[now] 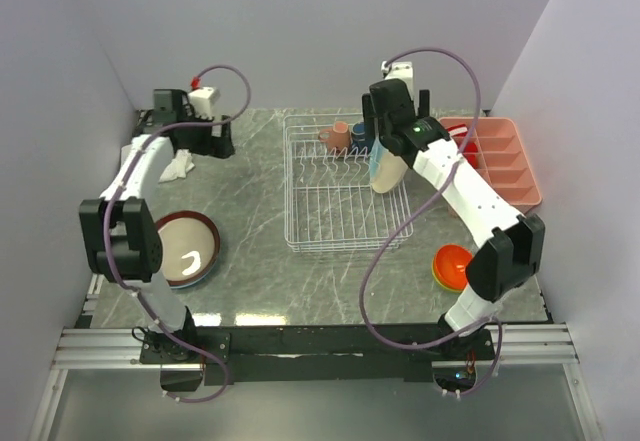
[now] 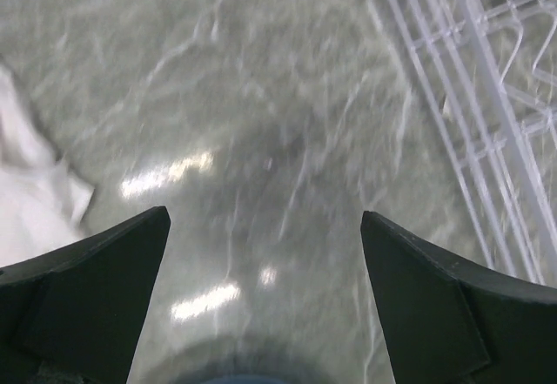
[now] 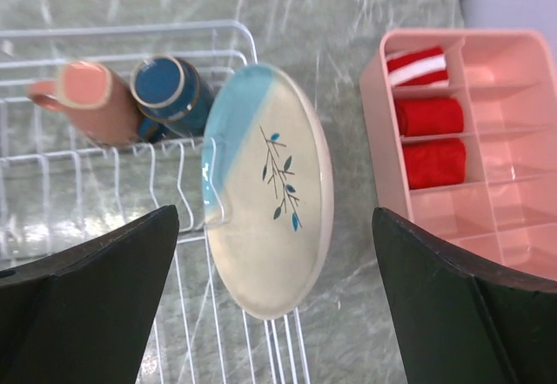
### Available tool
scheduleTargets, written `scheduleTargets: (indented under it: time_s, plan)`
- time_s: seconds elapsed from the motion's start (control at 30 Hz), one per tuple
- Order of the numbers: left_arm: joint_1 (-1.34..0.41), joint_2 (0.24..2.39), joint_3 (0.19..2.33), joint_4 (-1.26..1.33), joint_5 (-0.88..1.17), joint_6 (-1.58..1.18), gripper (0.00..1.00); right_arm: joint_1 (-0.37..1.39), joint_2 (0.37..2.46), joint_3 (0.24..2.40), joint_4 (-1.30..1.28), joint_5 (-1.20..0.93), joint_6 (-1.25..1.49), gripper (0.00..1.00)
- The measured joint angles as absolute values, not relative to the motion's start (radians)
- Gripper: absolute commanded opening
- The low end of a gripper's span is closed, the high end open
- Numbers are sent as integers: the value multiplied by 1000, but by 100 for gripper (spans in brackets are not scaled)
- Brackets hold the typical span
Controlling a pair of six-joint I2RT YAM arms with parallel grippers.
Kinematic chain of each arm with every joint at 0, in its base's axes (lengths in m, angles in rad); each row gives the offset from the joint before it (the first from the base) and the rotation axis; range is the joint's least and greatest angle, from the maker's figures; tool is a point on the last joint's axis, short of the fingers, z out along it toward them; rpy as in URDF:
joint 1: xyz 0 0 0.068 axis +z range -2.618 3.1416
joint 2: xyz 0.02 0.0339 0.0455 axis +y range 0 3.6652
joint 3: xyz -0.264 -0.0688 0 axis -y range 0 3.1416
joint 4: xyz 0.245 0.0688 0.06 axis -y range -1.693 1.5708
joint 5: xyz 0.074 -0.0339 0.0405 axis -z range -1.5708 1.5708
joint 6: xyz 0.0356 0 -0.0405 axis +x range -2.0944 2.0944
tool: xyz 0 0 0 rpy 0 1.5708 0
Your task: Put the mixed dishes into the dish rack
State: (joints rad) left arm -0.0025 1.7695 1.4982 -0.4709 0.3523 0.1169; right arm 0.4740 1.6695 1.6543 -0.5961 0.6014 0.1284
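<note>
The white wire dish rack (image 1: 340,211) sits mid-table. A cream-and-light-blue plate (image 3: 270,192) stands on edge at the rack's right side (image 1: 387,173). My right gripper (image 3: 276,227) hangs open just above it, fingers wide on either side and apart from the rim (image 1: 392,131). At the rack's back lie a dark blue mug (image 3: 170,97) and a pink mug (image 3: 87,97). My left gripper (image 2: 265,253) is open over bare table at the back left (image 1: 225,138), holding nothing. A maroon-rimmed plate (image 1: 185,249) rests near left on a light-blue one. An orange bowl (image 1: 452,264) sits near right, nested in a yellow-green bowl.
A pink compartment tray (image 3: 513,218) with red rolled items (image 3: 431,114) stands right of the rack (image 1: 505,161). A white folded cloth (image 2: 30,192) lies left of my left gripper (image 1: 178,166). The rack's corner (image 2: 487,97) shows at the right of the left wrist view. Walls close in on three sides.
</note>
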Motion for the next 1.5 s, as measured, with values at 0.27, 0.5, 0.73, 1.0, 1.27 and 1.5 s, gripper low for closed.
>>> scheduleTargets:
  time_s: [0.27, 0.5, 0.73, 1.0, 1.27, 1.5]
  plan:
    - [343, 1728, 1578, -921, 442, 430, 99, 478, 1530, 1620, -556, 415, 84, 100]
    - [491, 1731, 1386, -1053, 360, 636, 98, 477, 1544, 1578, -554, -2, 38, 100]
    - [473, 1731, 1197, -940, 279, 632, 93, 478, 1570, 1578, -554, -171, 27, 100]
    - [475, 1736, 1156, -828, 249, 616, 77, 479, 1570, 1579, -552, -227, 37, 100]
    - [475, 1757, 1192, -835, 248, 612, 36, 514, 1608, 1619, -553, -217, 31, 100]
    - [478, 1741, 1205, -852, 271, 625, 1, 537, 1637, 1624, -546, -188, 24, 100]
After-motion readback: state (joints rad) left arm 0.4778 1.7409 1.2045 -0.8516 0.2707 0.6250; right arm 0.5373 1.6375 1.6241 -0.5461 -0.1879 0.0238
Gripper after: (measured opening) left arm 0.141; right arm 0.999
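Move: The brown-rimmed plate, atop a blue plate, lies about 24 cm back, 9 cm left and 14 cm below the left hand; the white cloth is some 3 cm back and 18 cm left, 16 cm down. From the right hand that plate is roughly 51 cm left, 21 cm back and 24 cm below; the floral plate stands 4 cm back, 1 cm left and 14 cm below, the coral mug 4 cm ahead, 14 cm left and 17 cm below. Left hand sweeps back-left some 25 cm, down 12, pinching brown-rimmed plate's outer-left rim; open right hand swings left. ##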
